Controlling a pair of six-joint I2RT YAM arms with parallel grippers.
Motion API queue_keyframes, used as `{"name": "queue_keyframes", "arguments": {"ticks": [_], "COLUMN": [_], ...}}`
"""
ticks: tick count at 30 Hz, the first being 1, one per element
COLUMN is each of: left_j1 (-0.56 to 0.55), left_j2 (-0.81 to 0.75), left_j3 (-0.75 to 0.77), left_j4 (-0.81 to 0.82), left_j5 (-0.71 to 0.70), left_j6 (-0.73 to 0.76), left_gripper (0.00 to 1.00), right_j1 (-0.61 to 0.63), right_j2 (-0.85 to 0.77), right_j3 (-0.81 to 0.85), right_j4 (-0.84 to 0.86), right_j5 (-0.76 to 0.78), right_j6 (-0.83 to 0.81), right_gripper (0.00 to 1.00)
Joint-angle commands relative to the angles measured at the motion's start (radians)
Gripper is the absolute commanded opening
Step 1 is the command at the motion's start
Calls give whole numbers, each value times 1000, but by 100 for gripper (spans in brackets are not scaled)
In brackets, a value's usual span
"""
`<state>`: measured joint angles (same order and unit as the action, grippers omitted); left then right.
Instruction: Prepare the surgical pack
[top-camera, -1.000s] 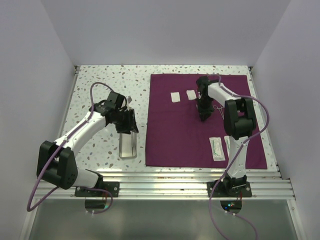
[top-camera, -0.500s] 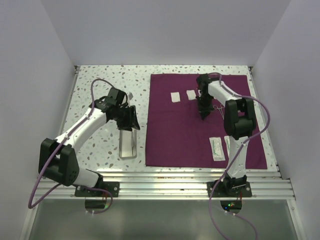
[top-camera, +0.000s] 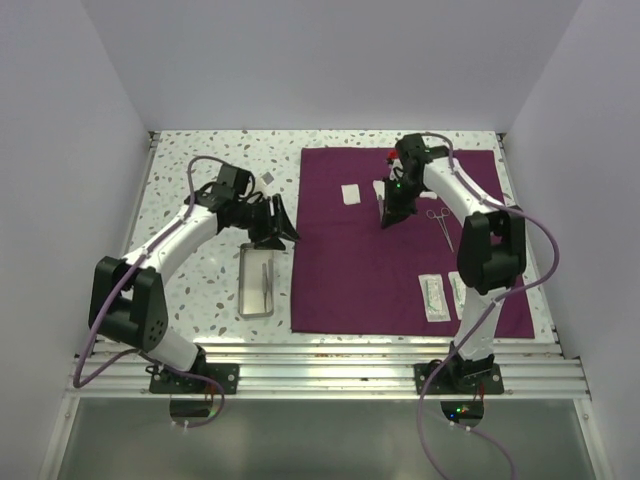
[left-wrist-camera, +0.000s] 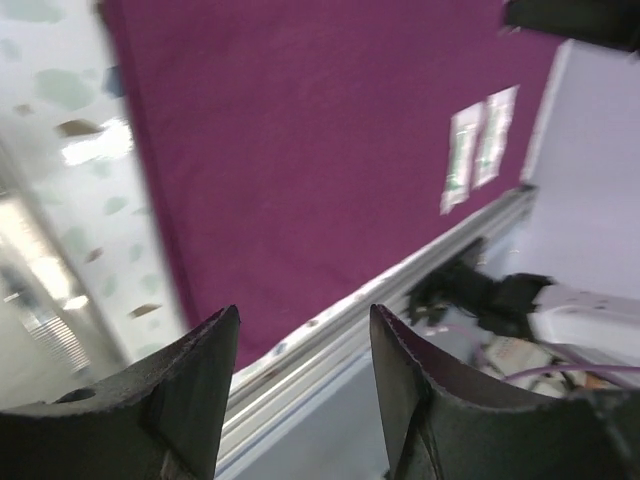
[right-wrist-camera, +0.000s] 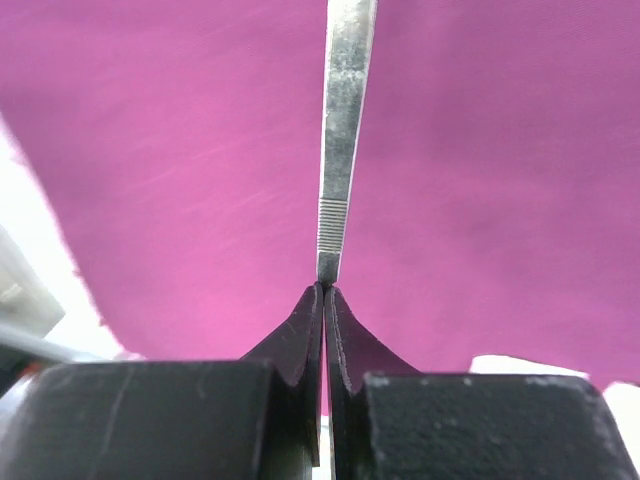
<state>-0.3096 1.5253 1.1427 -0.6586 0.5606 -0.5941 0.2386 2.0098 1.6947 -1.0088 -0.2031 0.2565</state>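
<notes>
The dark purple cloth (top-camera: 400, 260) of the surgical pack lies flat on the right half of the table. My right gripper (top-camera: 388, 212) hangs over its far part, shut on the end of thin metal tweezers (right-wrist-camera: 343, 120), which stick out past the fingertips above the cloth (right-wrist-camera: 180, 150). A white gauze square (top-camera: 351, 194) lies just to its left, and a metal instrument with ring handles (top-camera: 438, 220) to its right. The steel tray (top-camera: 258, 290) sits left of the cloth with a thin instrument in it. My left gripper (top-camera: 276, 226) hovers beyond the tray, open and empty (left-wrist-camera: 300, 330).
Two white sealed packets (top-camera: 433, 298) lie on the near right of the cloth, also in the left wrist view (left-wrist-camera: 478, 145). The aluminium rail (top-camera: 330, 355) runs along the table's near edge. White walls close in the table on three sides.
My left gripper swung right, off the tray toward the cloth's edge, and opened wider. My right gripper shut and shifted left and farther back with the tweezers.
</notes>
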Motion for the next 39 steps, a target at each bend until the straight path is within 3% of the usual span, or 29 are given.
{"name": "queue_keyframes", "arguments": {"ticks": [1, 7, 21, 27, 30, 33, 37, 39], "left_j1": [4, 1, -11, -19, -20, -20, -20, -16], "left_j2": [27, 68, 167, 214, 223, 225, 223, 211], "left_j3": [-12, -44, 14, 66, 71, 77, 60, 60], "left_j4": [218, 445, 435, 419, 421, 396, 347, 314], "left_j5": [199, 260, 216, 208, 209, 202, 199, 173], "left_j6": [-187, -364, -403, -395, -394, -360, -320, -262], "left_gripper": [59, 61, 61, 56, 50, 33, 0, 0], "right_j1": [59, 182, 321, 347, 355, 360, 361, 358], "right_j2": [-118, -186, -198, -197, -200, -197, -194, -181], "right_j3": [-49, -125, -92, -73, -67, -64, -60, -44], "right_j4": [65, 183, 245, 245, 251, 249, 246, 205], "right_j5": [-222, -346, -390, -391, -391, -383, -374, -358], "right_j6": [67, 179, 267, 274, 285, 285, 285, 271], "right_gripper": [0, 0, 0, 0, 0, 0, 0, 1]}}
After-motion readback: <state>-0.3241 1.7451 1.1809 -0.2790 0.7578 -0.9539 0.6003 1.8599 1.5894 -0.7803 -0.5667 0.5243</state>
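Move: The scalpel, held near one end in the right fingers, has its middle about 14 cm ahead, 24 cm to the right and 3 cm below the open left fingers. The tray lies about 11 cm left, 3 cm back and 13 cm below the left hand. From the right hand, the left fingers are roughly 25 cm left, 10 cm back and 5 cm higher; the left gauze is 14 cm ahead, 10 cm left and 8 cm below. Keeping its pinch, the right hand sweeps the scalpel about 19 cm left, some 10 cm back and 7 cm up to meet the left hand over the left edge of the cloth, fast at first and then easing, while its fingers swing round by some 30 degrees to point more leftward. The left hand reaches about 6 cm right and 5 cm forward, its fingers swinging flatter towards the right hand, then comes almost to rest and shuts them from wide open to pinch the scalpel ahead of the right fingertips, which stay shut. ##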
